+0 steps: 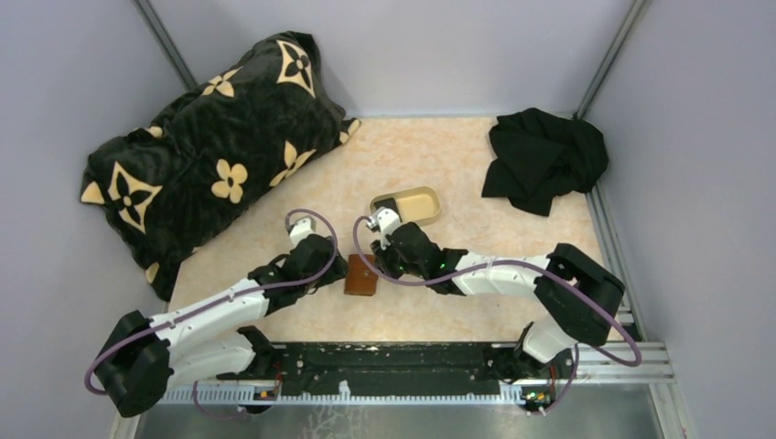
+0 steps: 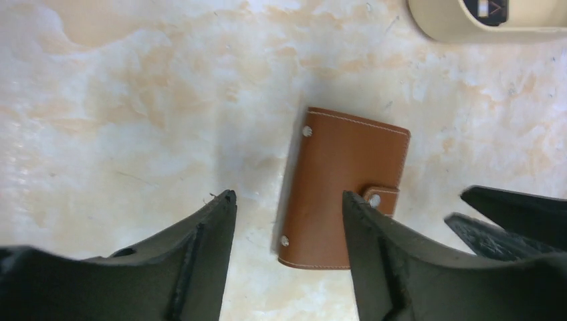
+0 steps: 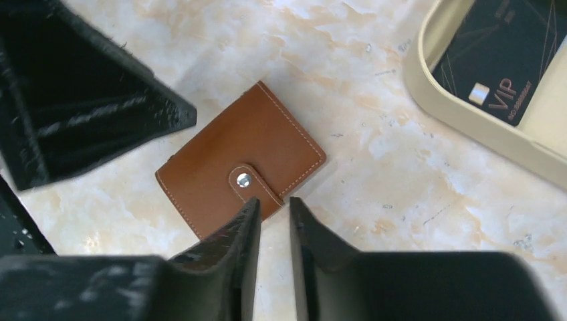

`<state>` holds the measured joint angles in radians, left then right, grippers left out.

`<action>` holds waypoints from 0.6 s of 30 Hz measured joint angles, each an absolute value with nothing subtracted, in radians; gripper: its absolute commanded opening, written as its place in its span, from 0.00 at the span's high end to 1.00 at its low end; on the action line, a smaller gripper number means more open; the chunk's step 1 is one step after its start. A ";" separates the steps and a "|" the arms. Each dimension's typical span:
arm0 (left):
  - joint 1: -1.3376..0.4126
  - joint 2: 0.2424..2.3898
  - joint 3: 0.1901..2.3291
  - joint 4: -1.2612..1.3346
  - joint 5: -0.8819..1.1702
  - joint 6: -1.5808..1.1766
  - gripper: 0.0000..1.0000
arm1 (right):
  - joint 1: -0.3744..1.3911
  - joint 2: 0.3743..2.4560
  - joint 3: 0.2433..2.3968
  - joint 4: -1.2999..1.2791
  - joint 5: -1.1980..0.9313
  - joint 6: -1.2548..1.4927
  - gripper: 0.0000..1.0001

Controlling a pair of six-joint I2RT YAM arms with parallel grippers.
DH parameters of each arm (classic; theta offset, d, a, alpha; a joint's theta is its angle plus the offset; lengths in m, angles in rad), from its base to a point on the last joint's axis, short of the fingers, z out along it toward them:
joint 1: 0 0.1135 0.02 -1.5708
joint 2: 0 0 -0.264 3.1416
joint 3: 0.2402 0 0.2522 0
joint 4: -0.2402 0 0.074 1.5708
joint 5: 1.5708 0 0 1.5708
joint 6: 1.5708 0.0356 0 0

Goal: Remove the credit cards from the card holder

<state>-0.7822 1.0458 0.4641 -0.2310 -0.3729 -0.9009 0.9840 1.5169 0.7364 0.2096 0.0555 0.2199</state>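
The card holder [image 1: 361,275] lies closed and flat on the marbled table, brown side up, its snap tab fastened [image 3: 245,179]. My left gripper [image 2: 289,194] hovers over its left edge, open, with nothing between the fingers. My right gripper [image 3: 273,200] stands just off the holder's [image 3: 234,157] tab edge. Its jaws are open by a narrow gap, with bare table showing between them. One of the credit cards [image 3: 498,67], dark with "VIP" print, lies in the tan tray [image 3: 461,120]. Any cards inside the holder [image 2: 344,187] are hidden.
The tan oval tray [image 1: 430,215] sits just behind the grippers. A black patterned pillow [image 1: 210,155] fills the back left and a black cloth [image 1: 544,157] lies at the back right. Grey walls enclose the table.
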 measured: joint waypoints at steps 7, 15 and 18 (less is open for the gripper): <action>-0.761 1.095 0.463 -0.239 -0.390 -0.886 1.00 | 1.040 1.536 0.793 0.133 0.105 0.144 0.62; -0.761 1.136 0.461 -0.204 -0.347 -0.885 1.00 | 1.053 1.634 0.885 0.078 0.130 0.073 0.62; -0.761 1.141 0.457 -0.193 -0.347 -0.886 1.00 | 1.059 1.676 0.909 0.075 0.125 0.058 0.62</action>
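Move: The card holder lies flat and closed between the hands, its middle about 4 cm left of the right hand, 1 cm ahead and 7 cm lower; its snap flap, on the near side, is roughly 2 cm left and 1 cm ahead. The tray is some 18 cm ahead and 6 cm right of the right hand, the black card in it 17 cm ahead and 2 cm right. From the left hand, the holder's middle is about 4 cm right, 1 cm ahead and 5 cm down. The right hand parts its nearly shut fingers to over a third open while backing off and rising slightly, then comes left about 2 cm and sinks a similar amount towards the card holder's snap flap, recovering its forward place as the fingers tip some 10 degrees steeper and swing a little counter-clockwise. Meanwhile the left hand snaps its wide-open fingers fully shut on nothing and sinks about 2.5 cm beside the holder's left edge, drifting a centimetre left and back again, then holds low there, though whether its tips touch can't be seen. ##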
